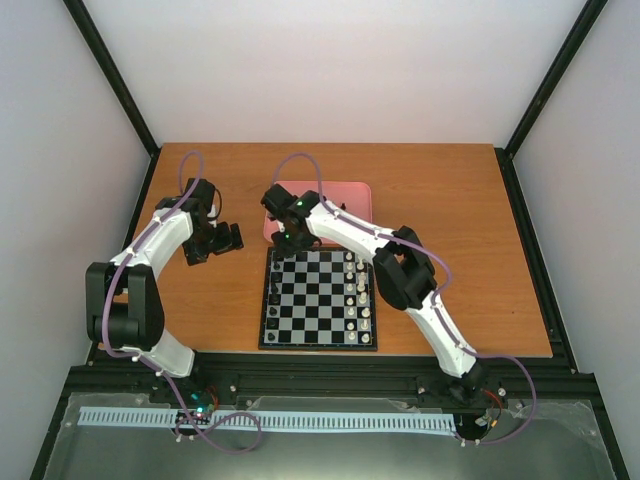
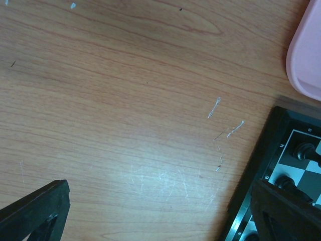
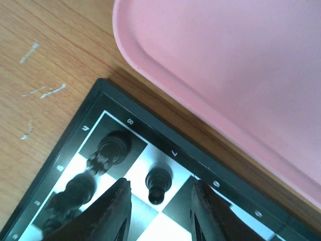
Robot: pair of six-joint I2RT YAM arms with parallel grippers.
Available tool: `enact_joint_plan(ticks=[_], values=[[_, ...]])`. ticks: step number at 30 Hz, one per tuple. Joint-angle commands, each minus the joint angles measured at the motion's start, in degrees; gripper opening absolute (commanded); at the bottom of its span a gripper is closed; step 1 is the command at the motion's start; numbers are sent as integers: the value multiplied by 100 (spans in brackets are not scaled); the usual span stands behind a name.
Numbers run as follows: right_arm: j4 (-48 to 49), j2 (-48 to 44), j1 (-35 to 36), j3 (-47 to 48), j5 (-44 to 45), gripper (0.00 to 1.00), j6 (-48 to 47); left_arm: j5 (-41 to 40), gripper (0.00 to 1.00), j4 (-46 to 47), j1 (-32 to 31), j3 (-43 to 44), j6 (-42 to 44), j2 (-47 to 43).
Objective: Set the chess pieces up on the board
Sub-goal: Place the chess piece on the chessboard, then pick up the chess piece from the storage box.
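The board (image 1: pixel 318 345) lies in the middle of the table, with black chess pieces (image 1: pixel 275 290) along its left edge. My right gripper (image 1: pixel 285 240) hovers over the board's far left corner (image 3: pixel 80 125). In the right wrist view it (image 3: pixel 160 184) is open, and a black pawn (image 3: pixel 158 182) stands upright on a pale square between the fingers, clear of both. A taller black piece (image 3: pixel 113 148) stands on the corner square beside the pawn. My left gripper (image 1: pixel 222 240) hangs open and empty over bare wood (image 2: pixel 160 211), left of the board (image 2: pixel 261 165).
White pieces (image 1: pixel 358 290) fill the board's two right-hand columns. A pink tray (image 1: pixel 345 195) sits just behind the board, partly under the right arm; its rim shows in both wrist views (image 2: pixel 308 55) (image 3: pixel 225 60). The wooden tabletop is scratched.
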Motion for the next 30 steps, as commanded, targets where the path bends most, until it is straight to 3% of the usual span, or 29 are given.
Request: enact_joint_plan(ticks=[1,8,11,18,30], values=[[-179,-703,-92,264,52,40,-49,52,100,58,26,179,88,-14],[-314,-840,-620,371,284,46,70,127,100,87,24,161,94,14],[-287,-573,-1017,444,400,45,85,182,100,90,26,178,122,25],[-410,415,-1736,1568,624,44,-36,219,100,71,26,178,232,85],[-267,848,-1942,1481,562,42,-58,194,100,65,23,247,249,291]])
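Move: The right hand is open around the black pawn just set on the board, whose middle is about 2 cm below it; the black corner piece stands 3 cm to its left. The right-most black pawn left in the pink tray lies about 15 cm ahead, 14 cm right and 3 cm lower, with the next tray pawn 3 cm left of that one. From the left hand, that right-most pawn is roughly 14 cm ahead, 29 cm right and 7 cm down. Lift the right gripper clear of the pawn on the board, rising about 9 cm. Arc it forward and to the right over the tray, some 20 cm across, while turning the wrist about 20 degrees clockwise. Then lower it towards the right-most tray pawn, slowing as it nears, fingers kept part-way open. ##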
